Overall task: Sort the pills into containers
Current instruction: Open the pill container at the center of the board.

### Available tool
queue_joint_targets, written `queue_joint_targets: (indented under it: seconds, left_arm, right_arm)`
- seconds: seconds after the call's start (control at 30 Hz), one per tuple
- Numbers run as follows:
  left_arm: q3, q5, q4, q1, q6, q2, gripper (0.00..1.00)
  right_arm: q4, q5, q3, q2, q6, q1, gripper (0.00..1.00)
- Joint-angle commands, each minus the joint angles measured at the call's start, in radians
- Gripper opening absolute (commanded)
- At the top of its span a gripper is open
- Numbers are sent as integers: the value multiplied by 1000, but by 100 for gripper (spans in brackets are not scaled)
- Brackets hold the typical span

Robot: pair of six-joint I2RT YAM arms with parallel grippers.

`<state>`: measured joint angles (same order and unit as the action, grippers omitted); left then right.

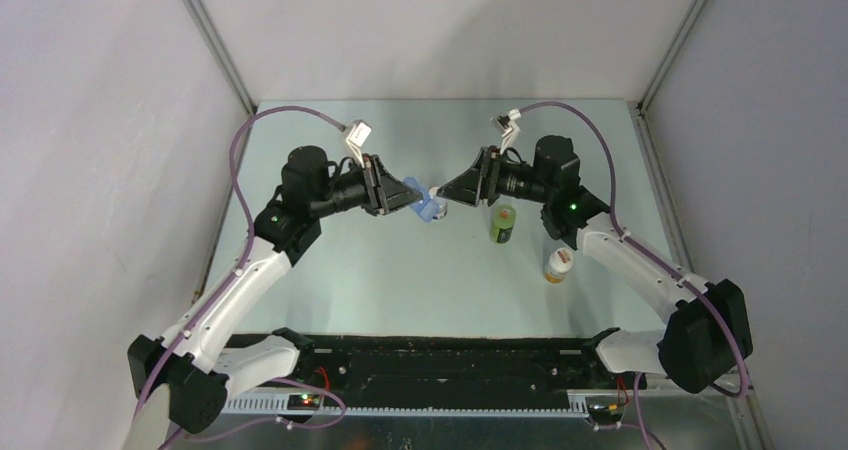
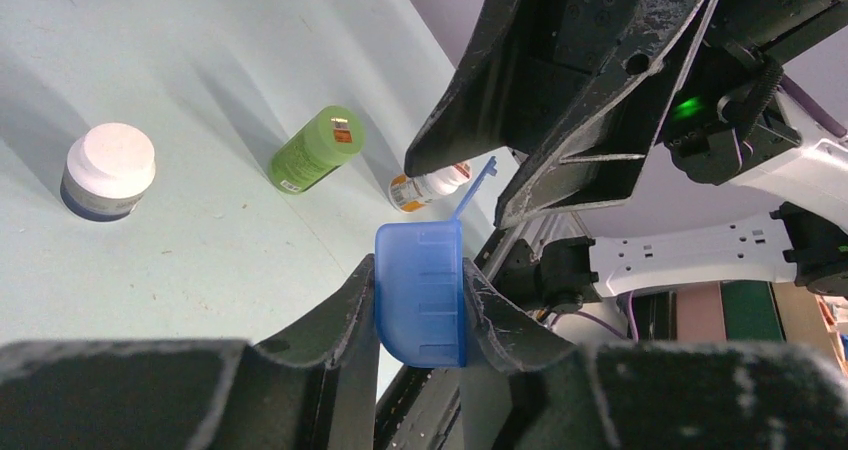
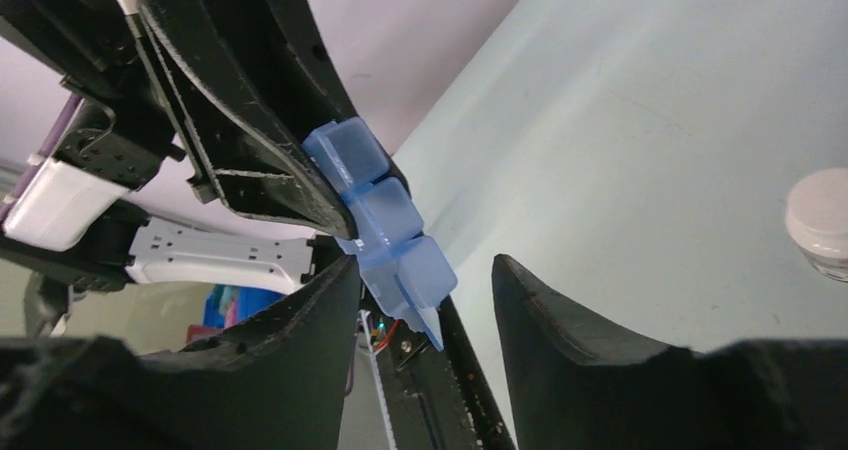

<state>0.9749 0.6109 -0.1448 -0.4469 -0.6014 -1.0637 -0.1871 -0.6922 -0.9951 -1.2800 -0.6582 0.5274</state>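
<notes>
My left gripper (image 1: 412,198) is shut on the translucent blue pill box (image 1: 428,208) and holds it off the table at mid-scene. In the left wrist view the box (image 2: 420,295) sits clamped between both fingers, and one thin lid flap (image 2: 478,185) sticks up. My right gripper (image 1: 441,192) faces it, open. In the right wrist view the box's square containers (image 3: 385,215) reach between my open fingers (image 3: 335,310), close to the left one, with the flap (image 3: 427,322) hanging down. No pills are in view.
A green round bottle (image 1: 502,223) lies just right of the grippers. A small orange-labelled white-capped bottle (image 1: 557,265) stands nearer the right arm. A white-capped jar (image 2: 110,170) stands further off on the pale green table (image 1: 400,270).
</notes>
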Motion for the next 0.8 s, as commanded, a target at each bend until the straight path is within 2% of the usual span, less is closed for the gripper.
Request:
queue_joint_targets:
  seconds: [0.0, 0.23, 0.3, 0.4, 0.47, 0.53, 0.57, 0.6, 0.63, 0.67, 0.7, 0.73, 0.77]
  left_arm:
    - [-18, 27, 0, 9, 24, 28, 0]
    - [-21, 24, -7, 10, 22, 33, 2]
    - [-26, 23, -6, 11, 21, 37, 3]
    - [-29, 25, -3, 13, 19, 43, 4]
    - [-30, 29, 0, 14, 17, 45, 4]
    - [-30, 34, 0, 14, 16, 46, 4]
    - [-30, 37, 1, 15, 16, 47, 4]
    - [-31, 37, 1, 15, 16, 49, 4]
    - [-32, 36, 1, 16, 16, 52, 4]
    - [-36, 35, 2, 16, 14, 54, 4]
    - [-38, 34, 4, 18, 13, 59, 6]
    - [-45, 34, 7, 18, 11, 60, 9]
    - [-48, 33, 9, 19, 11, 66, 24]
  right_arm:
    - [-130, -119, -5, -28, -36, 5, 51]
    - [-122, -159, -5, -29, -1, 12, 35]
    - [-93, -158, -5, -26, 19, 11, 37]
    - [-40, -138, -5, -19, 67, 14, 50]
    - [-7, -123, -4, -14, 107, 14, 55]
    - [9, -120, -5, -14, 121, 14, 54]
    - [12, -122, -5, -16, 121, 12, 43]
    - [9, -135, -5, -21, 115, 10, 37]
    - [-4, -146, -5, -24, 110, 5, 22]
    - [-19, -167, -5, -30, 101, 2, 14]
    - [-25, -173, -5, -33, 98, 0, 2]
    - [-32, -178, -5, -36, 92, -1, 0]
    - [-35, -179, -5, -36, 90, 0, 0]
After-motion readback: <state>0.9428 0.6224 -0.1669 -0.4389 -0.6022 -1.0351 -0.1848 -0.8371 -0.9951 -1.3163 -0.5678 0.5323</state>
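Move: My left hand holds the blue pill container between its tips. The already raised end lid is about 3 cm to its right and 1 cm back, roughly level. From my open right hand, this lid lies only 1 cm back and 1 cm left, level. Below the right hand, the white-capped bottle stands some 11 cm ahead, in line sideways, and the green bottle about 7 cm ahead and 14 cm right, both roughly 24 cm down. My right hand brings its fingertips over the raised lid: first about 2 cm back and a little left, turning some 10 degrees counter-clockwise, fingers half closing and reopening, then 1.5 cm down before they shut and pinch the thin flap. My left hand keeps its grip on the container, sinking about 1 cm and easing slightly back. ##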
